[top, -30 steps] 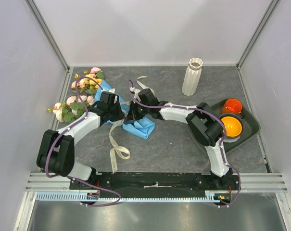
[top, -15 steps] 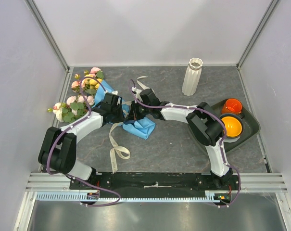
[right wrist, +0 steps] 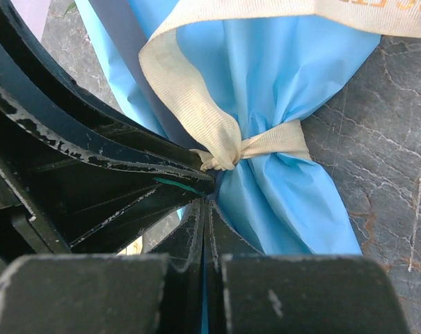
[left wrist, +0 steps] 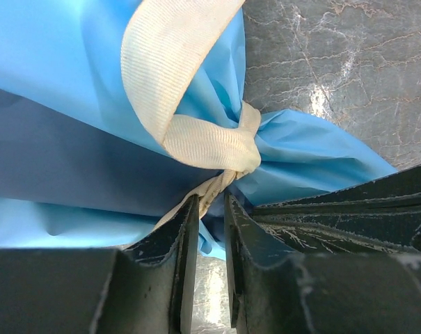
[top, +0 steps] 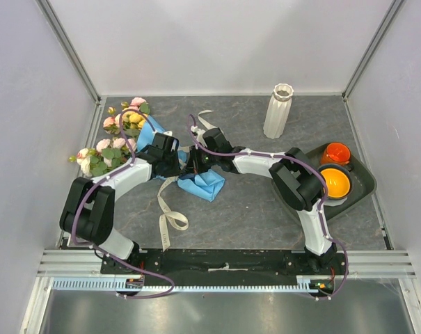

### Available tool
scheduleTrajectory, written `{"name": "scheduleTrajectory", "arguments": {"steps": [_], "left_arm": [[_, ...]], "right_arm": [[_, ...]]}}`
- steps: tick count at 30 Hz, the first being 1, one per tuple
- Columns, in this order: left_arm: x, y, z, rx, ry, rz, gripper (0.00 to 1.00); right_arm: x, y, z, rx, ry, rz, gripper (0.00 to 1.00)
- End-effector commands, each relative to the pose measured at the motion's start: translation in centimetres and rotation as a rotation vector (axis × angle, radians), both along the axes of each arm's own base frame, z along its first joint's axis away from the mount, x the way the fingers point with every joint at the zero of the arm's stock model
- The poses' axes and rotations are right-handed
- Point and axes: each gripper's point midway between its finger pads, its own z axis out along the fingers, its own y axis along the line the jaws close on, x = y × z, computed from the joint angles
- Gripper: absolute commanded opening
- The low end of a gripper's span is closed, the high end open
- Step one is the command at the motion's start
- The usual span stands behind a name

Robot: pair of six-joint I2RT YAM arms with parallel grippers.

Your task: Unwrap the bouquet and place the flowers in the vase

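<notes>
The bouquet lies at the left, its blue paper (top: 204, 185) gathered by a knotted cream ribbon (left wrist: 210, 146). The flowers (top: 124, 120) spread out by the left wall, with a second cluster (top: 97, 157) nearer. Both grippers meet at the knot. My left gripper (left wrist: 210, 202) is narrowly open, its tips right under the knot, and a ribbon strand passes its left fingertip. My right gripper (right wrist: 205, 205) is shut, with a sliver of blue paper pinched between its fingers just below the knot (right wrist: 227, 156). The white ribbed vase (top: 280, 111) stands upright at the back right.
A loose ribbon tail (top: 170, 217) trails toward the near edge. A dark tray (top: 362, 182) with orange cups sits at the right. The left gripper's fingers (right wrist: 92, 139) crowd the right wrist view. Walls close in on three sides.
The left gripper has stayed at the knot, and its jaws have parted slightly. The right arm has stayed put.
</notes>
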Motion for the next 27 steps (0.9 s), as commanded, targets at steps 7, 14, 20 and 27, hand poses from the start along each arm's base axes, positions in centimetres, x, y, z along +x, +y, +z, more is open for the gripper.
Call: {"name": "scheduleTrajectory", "arguments": {"steps": [7,14,20,27], "left_arm": [[2.0,0.4,-0.2,0.097,-0.013,0.008,0.17],[2.1,0.1,1.1,0.162,-0.043,0.024,0.02],[1.2,0.8,3.3,0.179,-0.089,0.054,0.02],[0.0,0.9,7.6,0.097,-0.191,0.062,0.02]], "right_arm": [[0.0,0.4,0.1,0.033,-0.001,0.015,0.00],[0.1,0.4,-0.2,0.028,0.004,0.011,0.00],[0.0,0.3,-0.5,0.022,0.008,0.005,0.00],[0.1,0.2,-1.0,0.012,0.015,-0.007,0.00]]}}
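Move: The ribbon's knot sits right at both hands: about 1 cm ahead, 1 cm to the right and 1 cm below the left hand, whose parted fingers straddle a strand of it, and 1 cm ahead, 1 cm left and 1 cm below the right. From the left hand, the loose ribbon tail lies some 12 cm back and 3 cm left, the wrapper's gathered end 3 cm back and 9 cm right, both about 3 cm lower. The thin ribbon strand beside the knot is what the left fingers shut on, after easing about 1 cm forward and slightly down onto it; the left hand then draws up some 4 cm, drifting slightly back and left, its left side tilting up roughly 10 degrees. The right hand stays put, fingers still shut at the wrapper next to the knot. ##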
